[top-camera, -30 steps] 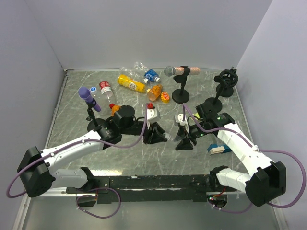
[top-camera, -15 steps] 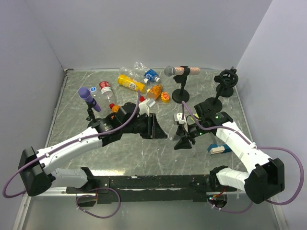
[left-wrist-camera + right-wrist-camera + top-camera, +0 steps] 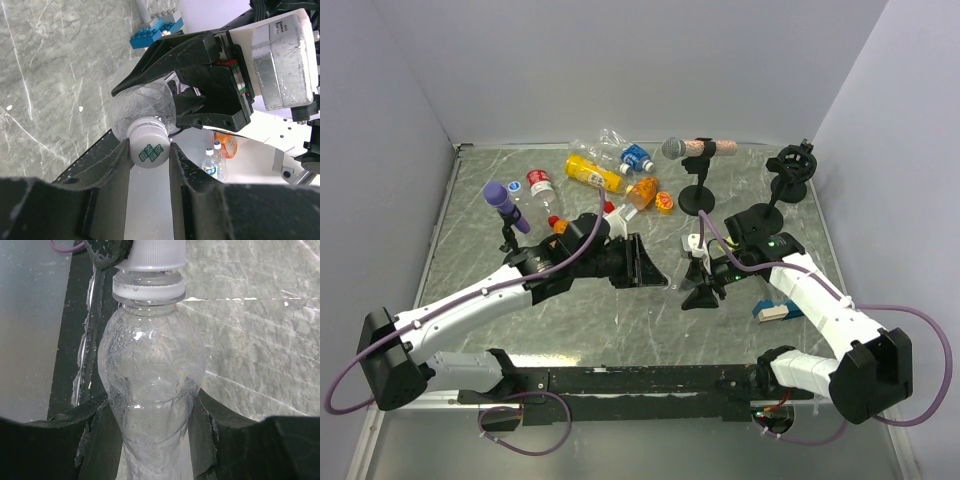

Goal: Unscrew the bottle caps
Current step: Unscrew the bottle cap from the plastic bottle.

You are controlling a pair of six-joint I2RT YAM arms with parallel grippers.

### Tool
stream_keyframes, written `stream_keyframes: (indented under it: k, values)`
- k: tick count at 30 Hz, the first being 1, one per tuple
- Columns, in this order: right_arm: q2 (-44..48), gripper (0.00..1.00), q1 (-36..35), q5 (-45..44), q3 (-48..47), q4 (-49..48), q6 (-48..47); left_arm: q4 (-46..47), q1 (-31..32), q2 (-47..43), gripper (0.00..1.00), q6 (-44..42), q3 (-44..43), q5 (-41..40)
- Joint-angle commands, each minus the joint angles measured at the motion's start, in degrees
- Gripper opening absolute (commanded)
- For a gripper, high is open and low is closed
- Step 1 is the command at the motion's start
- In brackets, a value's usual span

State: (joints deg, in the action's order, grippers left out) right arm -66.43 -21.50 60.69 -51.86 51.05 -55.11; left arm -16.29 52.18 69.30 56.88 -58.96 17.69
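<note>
A clear, label-less bottle (image 3: 152, 370) is held off the table between the two arms, near the table's middle. My right gripper (image 3: 152, 407) is shut on its body, with one finger on each side. The bottle's white cap (image 3: 149, 150), printed with green characters, sits between the fingers of my left gripper (image 3: 149, 145), which is shut on it. From above, the left gripper (image 3: 645, 265) and the right gripper (image 3: 698, 288) face each other, and the bottle is mostly hidden between them. Several more capped bottles lie at the back: a yellow one (image 3: 592, 174), a blue-labelled one (image 3: 635, 157) and a red-labelled one (image 3: 541, 187).
Stubby orange bottles (image 3: 642, 190) lie behind the left gripper. A purple-headed microphone (image 3: 505, 207) stands at the left, and a grey-headed one (image 3: 675, 148) on a round base at the back centre. Another black stand (image 3: 790, 170) is at the back right. Blue bricks (image 3: 772, 310) lie by the right arm.
The left wrist has rolled over from upright onto its side and stayed about as far from the right gripper. The right gripper has stayed in place. Both grips have held.
</note>
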Motion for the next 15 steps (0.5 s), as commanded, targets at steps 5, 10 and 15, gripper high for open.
stream_keyframes:
  k: [5,10,15]
  values:
    - [0.52,0.17,0.05,-1.27,-0.35,1.43,-2.02,2.13,-2.17,-2.15,0.26,-1.24,-0.9,1.19]
    - [0.34,0.17,0.05,-1.36,-0.62,1.86,-2.28,6.36,-3.05,-3.55,0.8,-4.49,0.95,8.22]
    - [1.22,0.17,0.05,-1.36,0.0,1.34,-2.02,4.17,-3.14,-8.73,0.97,-12.03,2.53,6.13]
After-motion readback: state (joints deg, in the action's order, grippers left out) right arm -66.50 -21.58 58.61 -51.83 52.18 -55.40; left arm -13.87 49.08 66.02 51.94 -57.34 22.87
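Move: The white cap sits between the left fingertips, gripped, with next to no gap to this hand. The clear bottle's held body is about 7 cm below it and 4 cm to its right. On the table, some 22 cm below this hand, the orange bottle lies about 22 cm ahead and 5 cm left, the orange piece about 20 cm straight ahead. From the right hand, the cap is roughly 7 cm above and 4 cm left. Let go of the white cap: hold the left hand nearly still at first, then spread its fingers from their grip to almost fully open, and as they part draw the hand up and left off the cap, about 2 cm in all, with only a slight wrist turn. Keep the bottle body pinched in the right gripper, near enough in place. ##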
